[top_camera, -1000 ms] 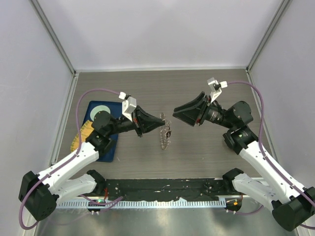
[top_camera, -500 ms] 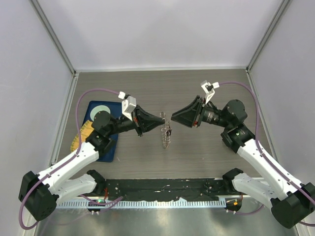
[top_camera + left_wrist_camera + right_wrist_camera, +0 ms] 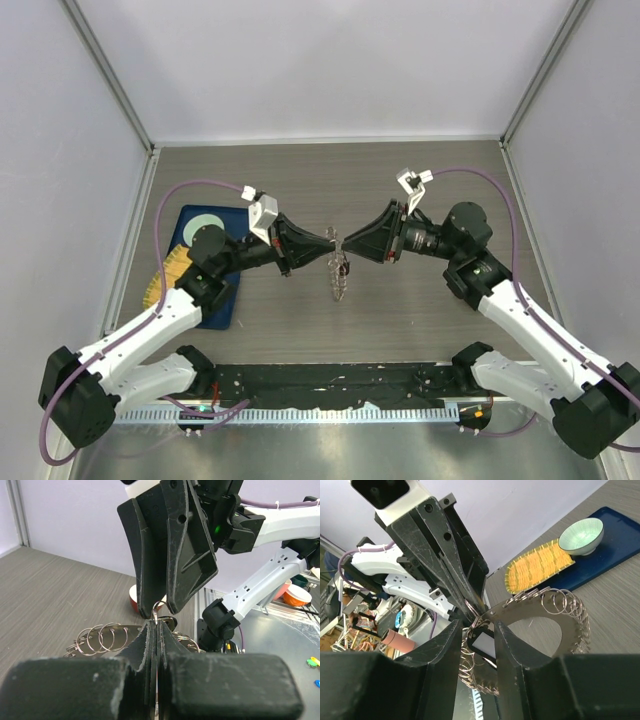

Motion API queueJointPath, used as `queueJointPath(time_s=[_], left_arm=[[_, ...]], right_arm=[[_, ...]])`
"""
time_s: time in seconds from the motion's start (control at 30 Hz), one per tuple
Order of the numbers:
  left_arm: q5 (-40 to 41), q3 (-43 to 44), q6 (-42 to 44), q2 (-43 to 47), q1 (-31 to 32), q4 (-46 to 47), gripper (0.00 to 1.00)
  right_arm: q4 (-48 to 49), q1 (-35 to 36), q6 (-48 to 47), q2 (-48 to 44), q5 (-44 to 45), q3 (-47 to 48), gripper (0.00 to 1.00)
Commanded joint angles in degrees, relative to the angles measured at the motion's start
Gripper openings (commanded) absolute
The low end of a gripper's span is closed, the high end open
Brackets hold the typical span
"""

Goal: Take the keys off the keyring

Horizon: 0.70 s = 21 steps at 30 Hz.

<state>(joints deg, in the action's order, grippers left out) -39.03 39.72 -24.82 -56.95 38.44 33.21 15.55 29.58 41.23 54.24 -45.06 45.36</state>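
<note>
The keyring [image 3: 563, 626] is a flat grey metal ring fringed with several small wire loops. It hangs above the table between the two arms [image 3: 337, 284]. My left gripper [image 3: 156, 623] is shut on one small loop at the keyring's top edge [image 3: 333, 240]. A key [image 3: 483, 647], a black tag with a pale face, dangles from that spot. My right gripper [image 3: 477, 631] is open, one finger on each side of the key, and faces the left gripper tip to tip [image 3: 346, 246]. I see a narrow gap beside the key.
A blue tray [image 3: 214, 305] lies at the left with a pale bowl [image 3: 208, 222] and a yellow woven basket [image 3: 172, 270] on it. In the left wrist view, a red bowl [image 3: 133, 596] stands beyond the table's edge.
My right gripper has moved left until its tips meet the left gripper's tip at the keyring, and its jaws have narrowed. The left arm has stayed still, holding the ring.
</note>
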Motion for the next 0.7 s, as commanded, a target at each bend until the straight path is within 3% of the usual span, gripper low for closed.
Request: queueJointPath(time_s=[0.0, 0.2, 0.23, 0.43, 0.67], left_arm=[[0.70, 0.70, 1.18, 0.35, -0.29, 4.32, 0.00], [1.23, 0.62, 1.00, 0.35, -0.29, 4.76, 0.00], [1.49, 0.44, 0.74, 0.52, -0.29, 5.45, 0.00], [2.99, -1.23, -1.37, -0.18, -0.29, 10.72, 0.00], [3.17, -2.63, -3.13, -0.01, -0.38, 15.83, 0.00]], right_arm=[[-2.27, 0.65, -2.91, 0.17, 1.64, 2.10, 0.37], [-3.25, 0.83, -3.00, 0.08, 3.57, 2.01, 0.11], [-3.07, 0.91, -2.65, 0.08, 3.83, 1.75, 0.02], [5.53, 2.67, 4.02, 0.95, 4.36, -1.24, 0.01], [5.63, 4.34, 4.47, 2.10, 7.79, -2.21, 0.01]])
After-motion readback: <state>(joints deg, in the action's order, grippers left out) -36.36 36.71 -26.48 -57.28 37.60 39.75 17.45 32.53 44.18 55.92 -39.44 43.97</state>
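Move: At the left fingertips stands the small wire keyring that the left hand still pinches, about 1 cm to that hand's right. From the open right hand the keyring lies some 2 cm to its left and 1 cm below. The horseshoe plate hangs under the keyring, its middle about 2 cm back, 1 cm to the left and 5 cm below the right hand; the black tag is roughly 3 cm back, level sideways and 3 cm lower. Sinking about 1.5 cm onto the wire keyring, the right hand closes its half-open fingers fully and pinches the wire right beside the left fingertips. Then, still shut, it goes about 1 cm left, tipping down slightly, while the left hand keeps its pinch and eases forward about 1 cm and a little left. ##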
